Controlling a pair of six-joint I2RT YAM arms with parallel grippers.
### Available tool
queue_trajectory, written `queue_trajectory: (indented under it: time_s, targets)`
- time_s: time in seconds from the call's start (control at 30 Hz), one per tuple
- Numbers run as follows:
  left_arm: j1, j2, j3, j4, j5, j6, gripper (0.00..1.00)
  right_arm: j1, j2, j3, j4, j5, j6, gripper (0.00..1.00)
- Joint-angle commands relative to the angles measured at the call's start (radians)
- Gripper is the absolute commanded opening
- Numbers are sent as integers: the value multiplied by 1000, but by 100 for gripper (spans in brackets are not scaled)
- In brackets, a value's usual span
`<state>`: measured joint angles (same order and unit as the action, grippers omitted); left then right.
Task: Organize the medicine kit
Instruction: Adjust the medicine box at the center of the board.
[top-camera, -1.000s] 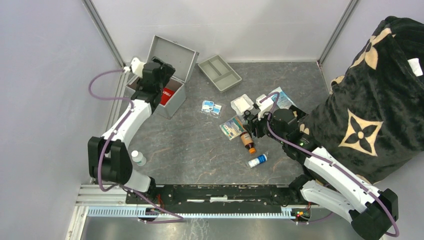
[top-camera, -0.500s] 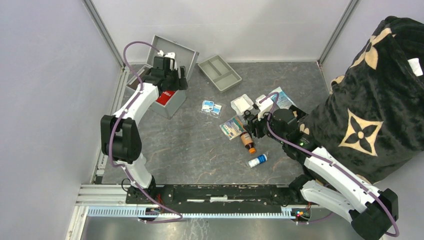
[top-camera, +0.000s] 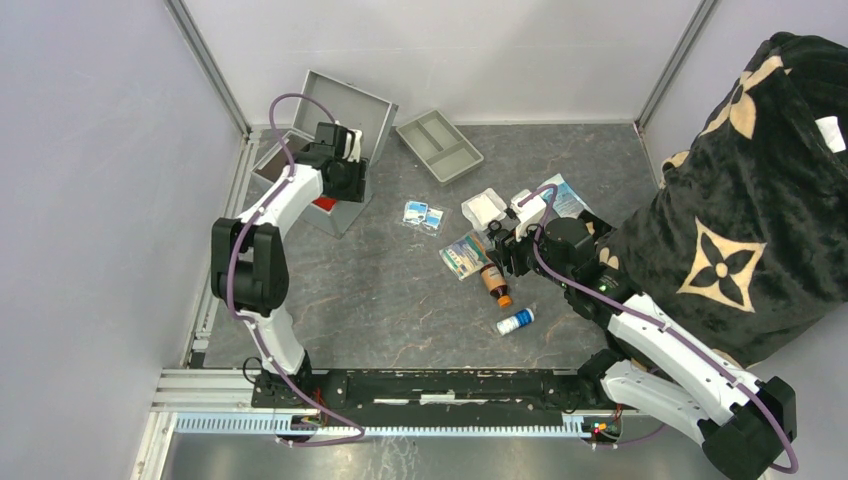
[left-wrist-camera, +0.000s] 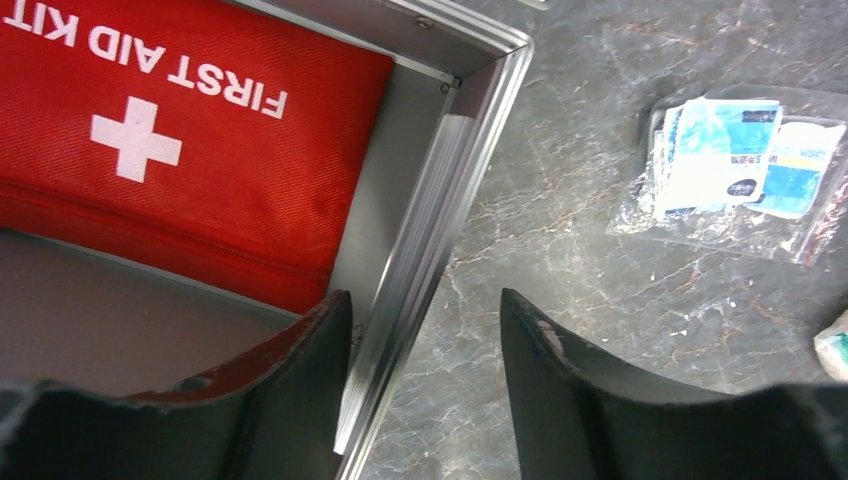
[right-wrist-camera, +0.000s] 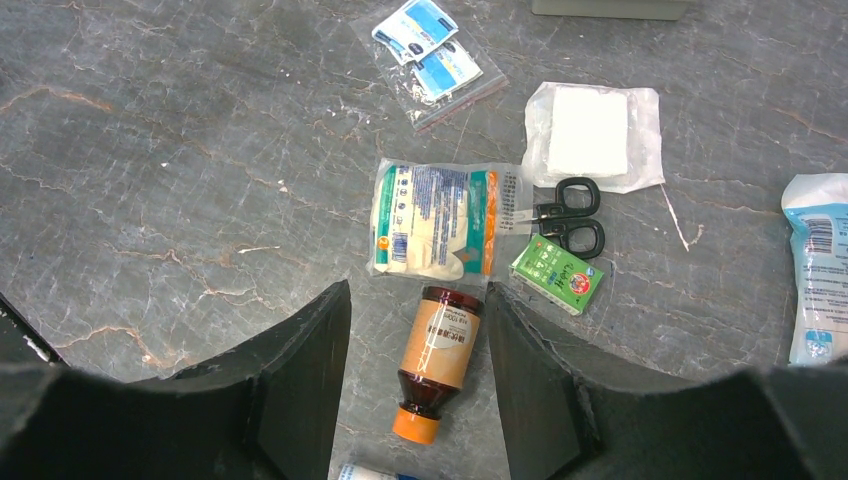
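Observation:
The medicine kit (top-camera: 350, 105) is a silver-grey metal case at the back left, lid up, with a red first-aid pouch (left-wrist-camera: 190, 150) inside. My left gripper (left-wrist-camera: 425, 300) is open over the case's right wall (left-wrist-camera: 440, 200). One finger sits inside the case and the other over the table, neither pressing the rim. My right gripper (right-wrist-camera: 415, 290) hangs open above a brown bottle with an orange cap (right-wrist-camera: 440, 345) lying on the table. In the top view this gripper (top-camera: 497, 250) is mid-table and holds nothing.
Loose on the table: a plaster bag (left-wrist-camera: 735, 165), bandage pack (right-wrist-camera: 430, 220), scissors (right-wrist-camera: 565, 215), green box (right-wrist-camera: 557, 273), gauze pad (right-wrist-camera: 590, 132), blue-white packet (right-wrist-camera: 820, 260), small white bottle (top-camera: 516, 321). A grey divided tray (top-camera: 438, 145) lies behind. A black patterned blanket (top-camera: 750, 190) fills the right.
My left arm has come down from over the case's back edge to its right wall, and its jaws have narrowed. The right arm has not moved.

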<state>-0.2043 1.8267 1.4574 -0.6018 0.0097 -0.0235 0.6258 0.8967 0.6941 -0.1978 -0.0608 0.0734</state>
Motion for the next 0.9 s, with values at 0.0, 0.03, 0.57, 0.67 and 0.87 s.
queue_trajectory:
  time_s: [0.0, 0.03, 0.57, 0.67, 0.87]
  targets:
    - [2, 3, 50, -23, -7, 37, 57, -2, -11, 5, 29, 0, -2, 59]
    - [2, 7, 53, -24, -19, 32, 55, -2, -12, 5, 30, 0, -2, 58]
    - [1, 6, 57, -26, -53, -115, 14, -2, -13, -6, 40, -8, 17, 59]
    - [-2, -6, 42, -26, -69, -197, 7, -2, -13, -7, 43, -8, 20, 59]
    - [-17, -11, 17, -58, -83, -359, 2, -1, -10, -7, 49, -8, 28, 59]
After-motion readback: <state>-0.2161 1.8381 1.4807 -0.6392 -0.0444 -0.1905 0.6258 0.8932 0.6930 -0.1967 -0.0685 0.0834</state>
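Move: The right-hand rim of the medicine box already runs between my open left fingers. Its middle lies about 4 cm ahead and 1 cm to the right, at fingertip height. The red first aid kit lies in the box, some 11 cm left, 5 cm ahead and 8 cm down. The wipes bag is about 14 cm right and 3 cm back, 10 cm lower. From my right hand the rim is roughly 17 cm ahead and 26 cm left, 9 cm below. I close my left fingers from about two-thirds open until they pinch the medicine box's right side wall, one finger inside and one outside. While they close, the hand shifts only about 1 cm left. Then, gripping the wall, it eases back to the right by about as much and turns roughly 10 degrees counter-clockwise, without rising or sinking. ##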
